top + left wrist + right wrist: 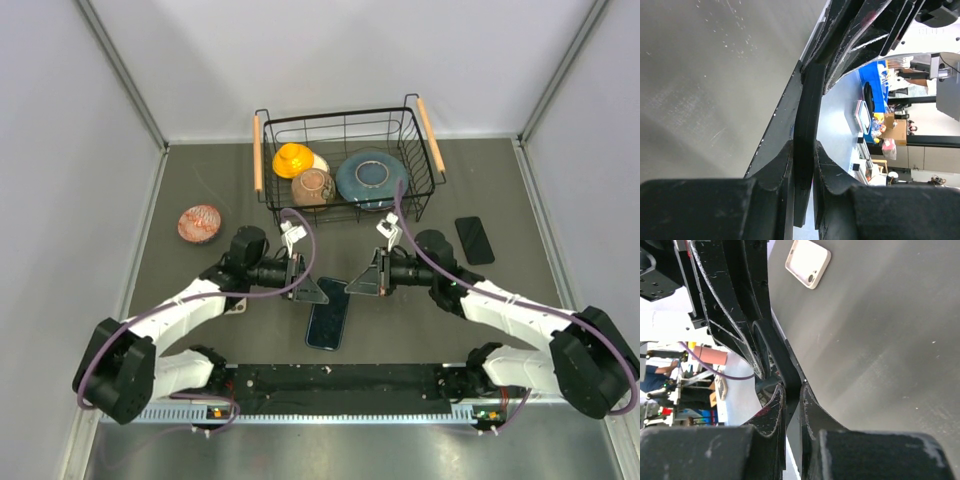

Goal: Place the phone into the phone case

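Observation:
The phone [328, 325], a dark glossy slab, sits between the two arms near the front of the table. My left gripper [312, 291] and right gripper [360, 283] both meet at its far end. In the left wrist view the left gripper [803, 145] is shut on the phone's thin black edge [807, 100]. The right wrist view shows the right gripper [792, 386] shut on the same dark slab [782, 357]. The beige phone case [808, 262] lies flat on the table, empty side up. From above, the case [235, 305] is mostly hidden under the left arm.
A wire basket [262, 150] with wooden handles stands at the back, holding an orange dish [293, 158], a brown bowl [313, 185] and a blue plate [371, 176]. A reddish bowl [200, 223] sits at the left. A black phone-shaped slab [474, 240] lies at the right.

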Controlling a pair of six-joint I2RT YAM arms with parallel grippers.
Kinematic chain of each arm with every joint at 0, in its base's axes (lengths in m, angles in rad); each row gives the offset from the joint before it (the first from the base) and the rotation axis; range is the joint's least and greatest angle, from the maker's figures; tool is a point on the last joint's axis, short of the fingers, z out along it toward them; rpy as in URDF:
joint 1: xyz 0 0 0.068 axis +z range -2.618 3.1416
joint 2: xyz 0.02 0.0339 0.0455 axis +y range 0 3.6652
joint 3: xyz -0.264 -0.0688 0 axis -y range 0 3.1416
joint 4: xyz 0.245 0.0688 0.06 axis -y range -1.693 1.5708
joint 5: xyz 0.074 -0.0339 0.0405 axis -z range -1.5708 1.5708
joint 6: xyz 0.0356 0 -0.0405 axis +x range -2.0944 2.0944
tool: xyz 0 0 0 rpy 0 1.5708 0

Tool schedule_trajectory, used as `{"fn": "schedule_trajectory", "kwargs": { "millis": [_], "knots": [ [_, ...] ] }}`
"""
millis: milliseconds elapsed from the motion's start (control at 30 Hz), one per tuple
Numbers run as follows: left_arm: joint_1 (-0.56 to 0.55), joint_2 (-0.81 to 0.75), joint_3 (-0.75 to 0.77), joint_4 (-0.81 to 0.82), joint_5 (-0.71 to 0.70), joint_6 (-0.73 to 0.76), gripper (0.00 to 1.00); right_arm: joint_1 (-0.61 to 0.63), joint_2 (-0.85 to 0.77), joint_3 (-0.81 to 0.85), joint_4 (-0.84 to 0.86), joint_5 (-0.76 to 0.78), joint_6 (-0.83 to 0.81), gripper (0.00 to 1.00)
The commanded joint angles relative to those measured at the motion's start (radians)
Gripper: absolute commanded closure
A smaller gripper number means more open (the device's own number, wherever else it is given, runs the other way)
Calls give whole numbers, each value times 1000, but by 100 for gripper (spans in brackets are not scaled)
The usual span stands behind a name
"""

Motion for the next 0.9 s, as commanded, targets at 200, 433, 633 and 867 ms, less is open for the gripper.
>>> {"fn": "schedule_trajectory", "kwargs": {
  "millis": [200,433,633,867],
  "knots": [
    [-4,73,51,-159,-105,67,100,67,-4,153,-100,155,-81,100],
    [-2,13,51,-96,-82,15,100,70,-44,91,-74,148,-25,51],
    [-1,-61,30,54,-102,-111,100,69,-41,-58,182,13,107,30],
    [3,-111,-21,254,-134,-272,100,76,-9,-153,398,-55,204,29]
  ]
}}
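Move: My left hand already grips the phone in its dark phone case by the left long side; its middle lies about 2 cm to the right and 4 cm back. My right hand is shut at the far right corner, with that middle some 5 cm left and 5 cm back. The white case is on the table, roughly 25 cm left, 3 cm back and 15 cm below my left hand; the spare phone lies about 34 cm right and 11 cm ahead of my right. With my right fingers still shut on the far right corner, I dip both hands about 2 cm, fingertips tipping down. Then my right fingers spring wide open, lift briefly and slide some 3.5 cm back along the right long side, sinking a little. My left hand keeps its grip, rises about 4 cm and eases forward, turning some 10 degrees counter-clockwise. ##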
